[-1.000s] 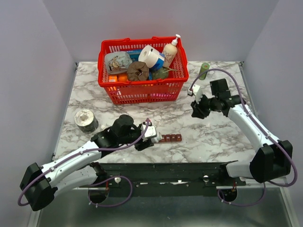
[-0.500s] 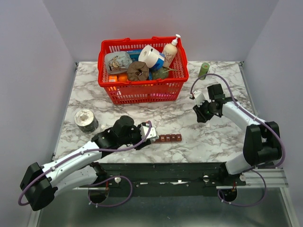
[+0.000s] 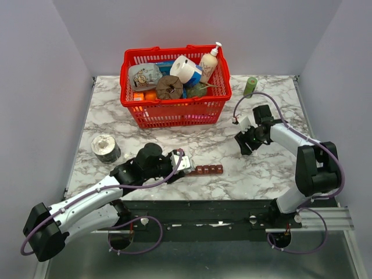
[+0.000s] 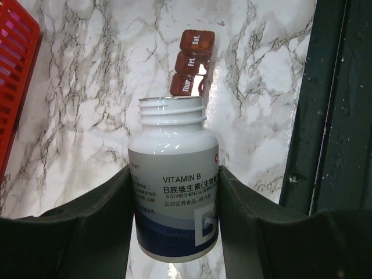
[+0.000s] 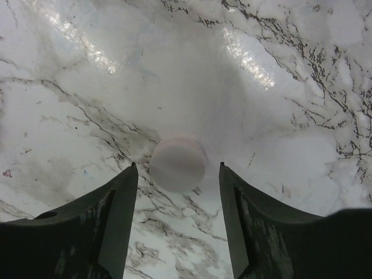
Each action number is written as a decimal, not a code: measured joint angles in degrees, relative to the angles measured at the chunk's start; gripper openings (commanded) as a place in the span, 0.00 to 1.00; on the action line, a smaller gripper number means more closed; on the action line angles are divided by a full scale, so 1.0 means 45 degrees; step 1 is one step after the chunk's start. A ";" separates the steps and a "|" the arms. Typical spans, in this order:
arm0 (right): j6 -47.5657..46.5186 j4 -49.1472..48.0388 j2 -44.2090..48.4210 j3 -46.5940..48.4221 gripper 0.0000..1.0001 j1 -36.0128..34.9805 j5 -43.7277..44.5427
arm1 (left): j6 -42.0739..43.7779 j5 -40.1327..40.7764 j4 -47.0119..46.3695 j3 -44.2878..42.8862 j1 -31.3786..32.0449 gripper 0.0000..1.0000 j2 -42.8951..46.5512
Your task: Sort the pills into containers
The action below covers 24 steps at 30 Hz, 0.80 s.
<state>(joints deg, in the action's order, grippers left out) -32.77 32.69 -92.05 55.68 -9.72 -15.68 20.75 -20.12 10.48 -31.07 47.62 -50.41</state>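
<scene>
My left gripper (image 4: 174, 170) is shut on an uncapped white VITAMIN B bottle (image 4: 172, 192). The bottle lies tilted, and its open mouth sits just over the near end of the dark red-brown container strip (image 4: 192, 64). In the top view the bottle (image 3: 185, 162) and the strip (image 3: 209, 170) lie near the table's front edge, with my left gripper (image 3: 179, 164) to the left of the bottle. My right gripper (image 5: 178, 171) is open, low over the marble, and a round white cap (image 5: 178, 164) lies on the table just ahead of its tips. It is right of centre in the top view (image 3: 244, 142). No loose pills show.
A red mesh basket (image 3: 174, 104) full of items stands at the back centre. A small green bottle (image 3: 250, 86) stands at the back right. A grey round tin (image 3: 105, 148) sits at the left. A dark rail (image 4: 337, 116) runs along the table's near edge.
My right arm has folded in, its elbow swinging left and farther back, and the gripper has dropped toward the table. My left gripper with the bottle has barely moved.
</scene>
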 measured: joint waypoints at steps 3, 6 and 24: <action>0.0015 0.0000 0.0005 0.0005 0.73 0.0024 -0.0015 | -0.0141 -0.0005 -0.0189 0.0010 0.0000 0.00 0.0063; 0.0000 0.0024 0.0058 0.0005 0.73 0.0024 -0.0024 | -0.0228 -0.0010 -0.0321 0.0010 0.0000 0.00 0.0068; -0.7125 0.0971 0.6047 -0.2671 0.97 -0.2696 -0.7388 | -0.2987 0.0792 -0.3487 0.1593 -0.0233 0.00 0.1909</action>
<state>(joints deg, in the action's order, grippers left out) -64.84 37.06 -64.84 43.66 -21.85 -48.93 7.31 -16.56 -5.21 -23.90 46.57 -41.82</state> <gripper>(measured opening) 0.974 0.592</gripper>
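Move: The pill organizer lies about 18 cm to the left of the right hand and 7 cm back, roughly level with its fingertips. The white bottle cap rests on the table right between those fingers; the open vitamin bottle, in the left gripper, is some 24 cm to the right hand's left, 11 cm back and 10 cm higher. From the left hand, the organizer's middle is about 4 cm ahead, 6 cm to the right and 10 cm below. The cap, already loose between the right fingers, is left on the table as the right hand lifts off it, then swings left and back about 16 cm towards the pill organizer, ending about 9 cm up. The right fingers spread wide, turning counter-clockwise to point left and down. The left hand keeps its grip on the bottle, raising it some 4 cm and tilting its fingers up nearer level. ##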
